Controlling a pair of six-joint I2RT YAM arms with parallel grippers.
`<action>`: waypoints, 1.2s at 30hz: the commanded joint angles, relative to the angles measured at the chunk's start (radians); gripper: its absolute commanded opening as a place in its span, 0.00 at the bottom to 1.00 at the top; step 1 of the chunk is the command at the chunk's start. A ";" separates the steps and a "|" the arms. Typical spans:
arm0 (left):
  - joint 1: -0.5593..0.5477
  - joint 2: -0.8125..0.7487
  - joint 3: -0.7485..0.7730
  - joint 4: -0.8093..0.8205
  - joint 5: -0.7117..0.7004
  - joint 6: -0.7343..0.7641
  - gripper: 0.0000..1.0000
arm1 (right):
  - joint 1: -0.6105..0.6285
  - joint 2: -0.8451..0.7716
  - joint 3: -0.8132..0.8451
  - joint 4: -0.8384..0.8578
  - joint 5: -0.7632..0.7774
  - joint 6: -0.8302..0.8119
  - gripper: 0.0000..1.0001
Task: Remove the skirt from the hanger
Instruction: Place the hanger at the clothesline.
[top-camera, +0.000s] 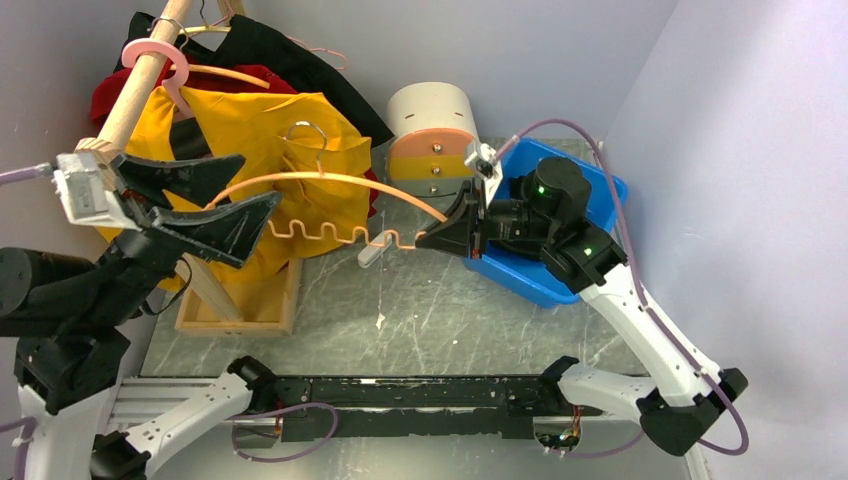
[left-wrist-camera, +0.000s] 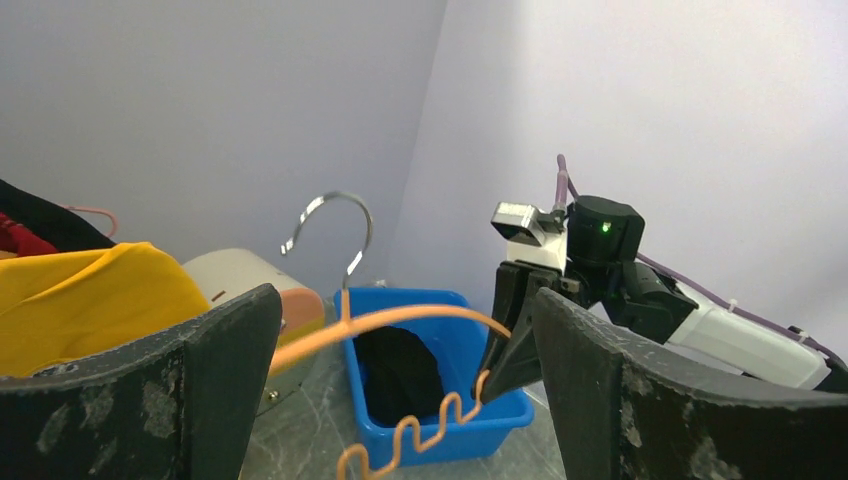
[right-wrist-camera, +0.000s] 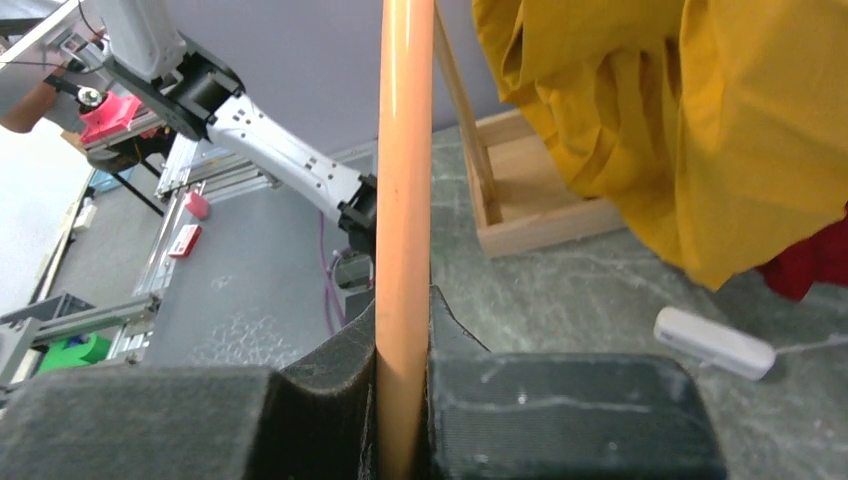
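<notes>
An orange wire hanger with a wavy bottom bar and a metal hook is held level above the table, with no cloth on it. My right gripper is shut on its right end, and the wire runs between the pads in the right wrist view. My left gripper is open at the hanger's left end, one jaw on each side of the wire, not touching it. A black garment lies in the blue bin.
A wooden rack pole holds yellow, red and black garments on other hangers over a wooden base. A beige and orange cylinder stands at the back. A small white object lies on the table.
</notes>
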 joint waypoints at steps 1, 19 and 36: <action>-0.006 -0.055 -0.021 0.029 -0.048 0.033 0.99 | 0.011 0.059 0.078 0.183 -0.018 0.038 0.00; -0.006 -0.152 -0.180 -0.151 0.045 0.066 0.99 | 0.240 0.519 0.455 0.294 0.115 -0.008 0.00; -0.004 -0.201 -0.113 -0.198 0.038 0.082 0.99 | 0.384 0.838 0.853 0.043 0.186 -0.160 0.00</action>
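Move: The right hand already grips the hanger's right end; the clothesline rod's near end lies about 41 cm to its left, 10 cm ahead and roughly 5 cm higher. The pink hanger on the rod is some 38 cm left and 21 cm ahead. The yellow skirt hangs about 26 cm left, 8 cm ahead and lower. From the open left hand, the rod's near end is roughly 21 cm left, 12 cm ahead and 12 cm below. Right hand, still pinching the hanger, sweeps about 22 cm left towards the clothesline; open left sinks 7 cm. ##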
